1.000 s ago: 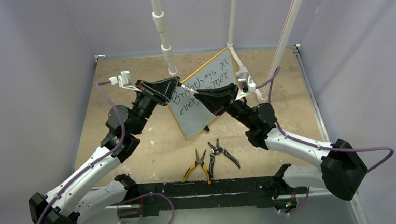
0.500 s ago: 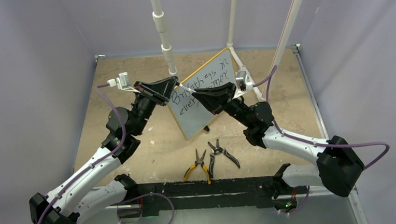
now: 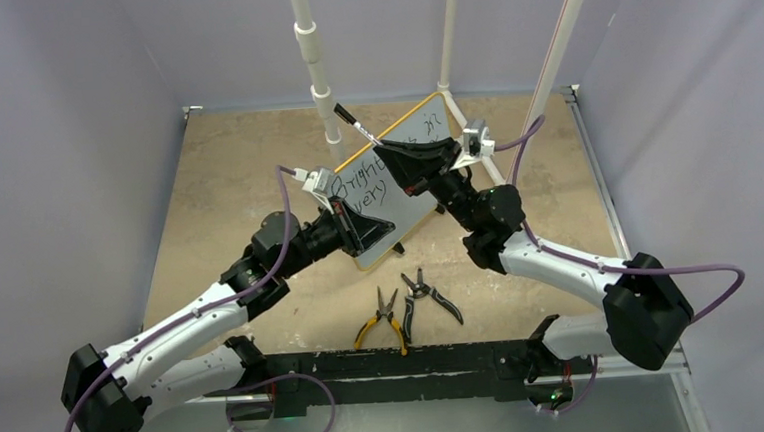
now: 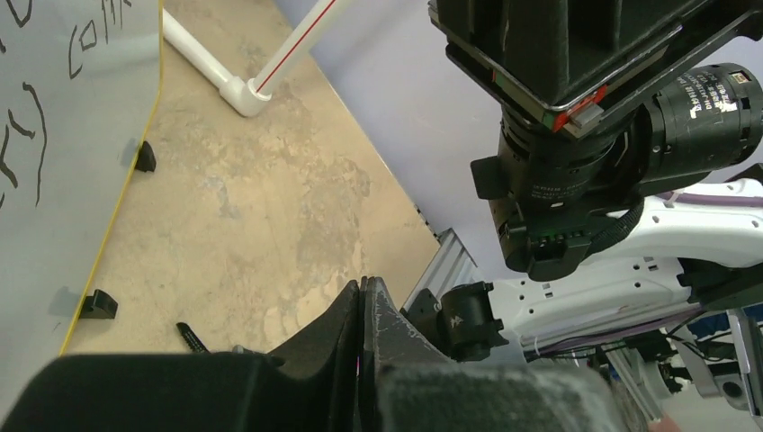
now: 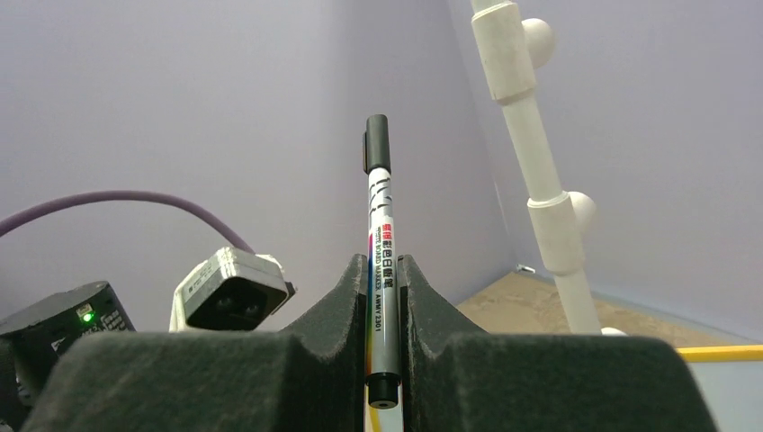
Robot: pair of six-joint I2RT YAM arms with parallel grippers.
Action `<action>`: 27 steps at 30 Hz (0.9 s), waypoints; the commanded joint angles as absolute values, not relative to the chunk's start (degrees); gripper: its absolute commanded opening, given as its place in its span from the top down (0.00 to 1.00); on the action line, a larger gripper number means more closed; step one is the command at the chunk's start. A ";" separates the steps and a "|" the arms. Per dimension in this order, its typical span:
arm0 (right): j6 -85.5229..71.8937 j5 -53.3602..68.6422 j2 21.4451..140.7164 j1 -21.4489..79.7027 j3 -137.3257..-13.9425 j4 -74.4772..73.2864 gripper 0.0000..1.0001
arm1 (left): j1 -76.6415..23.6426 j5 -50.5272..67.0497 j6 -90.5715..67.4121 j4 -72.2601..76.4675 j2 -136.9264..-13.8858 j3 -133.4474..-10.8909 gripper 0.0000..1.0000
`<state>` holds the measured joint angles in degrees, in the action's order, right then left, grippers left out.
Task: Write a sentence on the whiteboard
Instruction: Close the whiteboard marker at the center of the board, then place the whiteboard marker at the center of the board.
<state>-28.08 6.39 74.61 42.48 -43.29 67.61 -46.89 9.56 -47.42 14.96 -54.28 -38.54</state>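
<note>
The whiteboard (image 3: 409, 199) lies tilted in the middle of the table, its yellow rim (image 5: 720, 353) at the right wrist view's edge. The sentence (image 3: 358, 177) is black script in two lines, partly hidden by both arms; some strokes (image 4: 27, 135) also cross the left wrist view. My right gripper (image 3: 382, 154) hovers over the board's upper part, shut on a black-capped marker (image 5: 378, 180) that points up and away from the board. My left gripper (image 3: 389, 229) is shut and empty over the board's lower end, fingers pressed together (image 4: 364, 286).
Yellow-handled pliers (image 3: 382, 318) and black-handled pliers (image 3: 429, 295) lie in front of the board. White PVC poles (image 3: 315, 70) (image 3: 557, 65) rise behind the board. The right arm's wrist (image 4: 594, 135) hangs to the right of the left gripper.
The left arm drew back from the board's upper left edge to its lower end, and its jaws closed. The right gripper took the marker from the left gripper and moved up the board.
</note>
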 commanded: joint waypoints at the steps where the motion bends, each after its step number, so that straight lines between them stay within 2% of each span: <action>1: -27.26 3.38 73.64 42.54 -44.57 70.18 1.00 | -46.82 10.75 -46.00 12.42 -52.42 -41.05 1.00; 4: -26.97 3.05 72.63 42.54 -44.08 69.80 1.00 | -46.76 9.46 -44.43 10.82 -52.38 -43.10 1.00; 5: -26.65 2.81 71.95 42.54 -43.81 69.40 1.00 | -46.79 9.15 -43.65 10.42 -52.38 -44.05 0.95; 10: -24.06 2.93 66.24 42.45 -40.71 63.12 1.00 | -46.72 5.84 -37.64 5.51 -51.86 -50.48 0.57; 14: -21.04 -0.29 60.27 42.45 -38.63 52.61 1.00 | -46.42 3.52 -32.33 -0.76 -54.18 -57.50 0.42; 19: -19.83 -9.41 52.17 42.45 -36.40 34.95 1.00 | -42.76 4.30 -25.86 -9.69 -60.45 -69.00 0.36; 23: -19.15 -17.61 44.45 42.45 -34.71 22.12 1.00 | -31.30 12.13 -25.35 -10.49 -64.38 -75.52 0.36; 27: -25.17 -19.01 39.29 42.45 -32.47 10.63 1.00 | -22.95 15.06 -24.24 -12.50 -69.80 -79.99 0.35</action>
<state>-21.41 -13.50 43.18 42.48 -34.35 25.41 -29.39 10.26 -27.29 -9.21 -66.19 -75.13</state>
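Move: The closed marker is already in the right fingers, its middle roughly 2 cm ahead of that hand point, 3 cm left and 3 cm up. From the right hand, the whiteboard's middle lies some 8 cm ahead, 3 cm right and 26 cm below. From the empty, shut left hand, the marker's middle is about 8 cm ahead, 3 cm left and 12 cm above; the whiteboard's middle is around 14 cm ahead, 2 cm right and 17 cm below. The left hand, already free of the capped marker, opens its fingers wide as it rises about 12 cm, then swings forward and to the left towards the space above the whiteboard's upper left corner, touching nothing visible. The right hand keeps its pinch on the marker's rear end and draws off to the right some 10 cm, sinking as well in the later part, while its wrist tips forward and turns clockwise so the cap, at first aimed up and left, points flatter and more straight ahead, over the board. ##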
